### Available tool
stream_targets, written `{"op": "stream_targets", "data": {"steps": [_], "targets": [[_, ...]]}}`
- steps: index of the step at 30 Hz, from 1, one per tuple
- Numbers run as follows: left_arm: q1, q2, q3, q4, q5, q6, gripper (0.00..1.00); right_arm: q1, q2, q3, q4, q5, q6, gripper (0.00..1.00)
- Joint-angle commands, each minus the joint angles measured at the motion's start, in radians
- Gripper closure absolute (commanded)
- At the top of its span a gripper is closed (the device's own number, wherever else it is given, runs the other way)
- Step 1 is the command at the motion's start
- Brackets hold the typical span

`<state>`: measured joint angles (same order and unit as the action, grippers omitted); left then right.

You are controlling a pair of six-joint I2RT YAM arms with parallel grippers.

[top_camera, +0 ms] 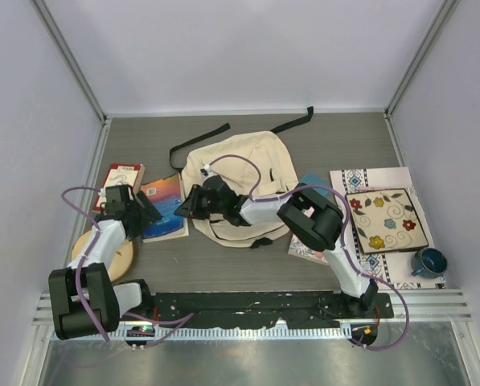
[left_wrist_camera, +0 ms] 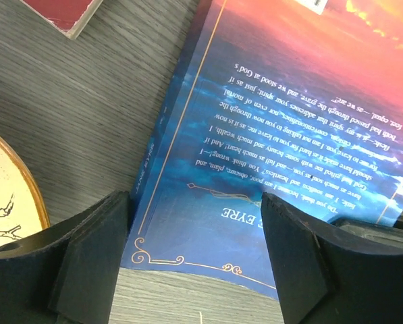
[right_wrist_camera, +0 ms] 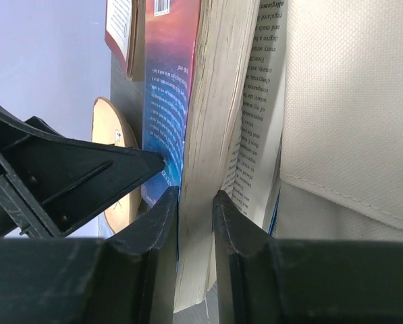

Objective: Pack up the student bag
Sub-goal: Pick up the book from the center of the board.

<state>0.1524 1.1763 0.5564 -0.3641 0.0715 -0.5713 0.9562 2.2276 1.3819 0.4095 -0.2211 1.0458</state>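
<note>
The student bag (top_camera: 252,173), cream fabric with black straps, lies in the middle of the table. To its left lies a blue Jane Eyre paperback (top_camera: 166,207). My right gripper (top_camera: 186,207) reaches across the bag and is shut on the book's open edge. In the right wrist view its fingers (right_wrist_camera: 196,223) pinch the blue cover and most of the page block (right_wrist_camera: 211,101), while a few pages hang loose toward the bag cloth (right_wrist_camera: 350,101). My left gripper (top_camera: 143,211) stands open over the book's spine side. Its fingers (left_wrist_camera: 194,256) straddle the cover's corner (left_wrist_camera: 282,121) without touching it.
A red book (top_camera: 121,178) lies behind the left gripper and a round wooden disc (top_camera: 103,253) near the left arm. Another book (top_camera: 308,241) sits under the right arm. At the right are a patterned mat (top_camera: 368,178), a flowered square plate (top_camera: 386,219) and a blue mug (top_camera: 427,262).
</note>
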Motion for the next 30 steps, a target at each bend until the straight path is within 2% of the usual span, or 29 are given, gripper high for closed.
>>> {"op": "stream_targets", "data": {"steps": [1,4,6,10,19,25,30], "targets": [[-0.013,-0.073,0.039,0.009,0.094,-0.036,0.17,0.046,-0.054,0.010,0.080,-0.061,0.006,0.99],[-0.013,-0.145,0.111,-0.055,0.079,-0.038,0.04,0.029,-0.086,-0.043,0.190,-0.092,0.046,0.99],[-0.013,-0.188,0.149,-0.105,0.064,-0.041,0.00,0.027,-0.108,-0.063,0.239,-0.107,0.042,0.99],[-0.013,-0.262,0.264,-0.173,0.053,-0.030,0.00,0.026,-0.195,-0.096,0.308,-0.129,0.029,0.99],[-0.013,-0.303,0.456,-0.305,0.037,0.027,0.01,-0.005,-0.373,-0.216,0.397,-0.158,0.049,0.99],[-0.013,-0.313,0.517,-0.326,0.083,0.025,0.00,-0.037,-0.482,-0.283,0.476,-0.189,0.102,0.99],[-0.011,-0.320,0.496,-0.306,0.149,-0.013,0.00,-0.062,-0.568,-0.354,0.519,-0.190,0.117,0.99]]}}
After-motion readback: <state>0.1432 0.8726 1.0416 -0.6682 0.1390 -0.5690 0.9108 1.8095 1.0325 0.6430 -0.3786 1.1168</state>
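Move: The blue-orange book's middle lies about 5 cm right and 4 cm ahead of the left hand, whose right finger is at its cover. From the right hand, already pinching the right edge, that middle is some 4 cm left and nearly level fore and aft. The bag's middle is about 19 cm right and 6 cm ahead of the right hand. From the left hand, the red book lies roughly 8 cm left and 11 cm ahead, the round plate 12 cm left and 8 cm back. The left hand opens wide and comes free of the cover, rising fast by about 23 cm and a little forward while its fingers tilt up towards forward. The right hand keeps its pinch on the back cover and page block, first drawing the book back some 4 cm, then lifting it about 13 cm and carrying it right towards the bag, its left side rolling up. ##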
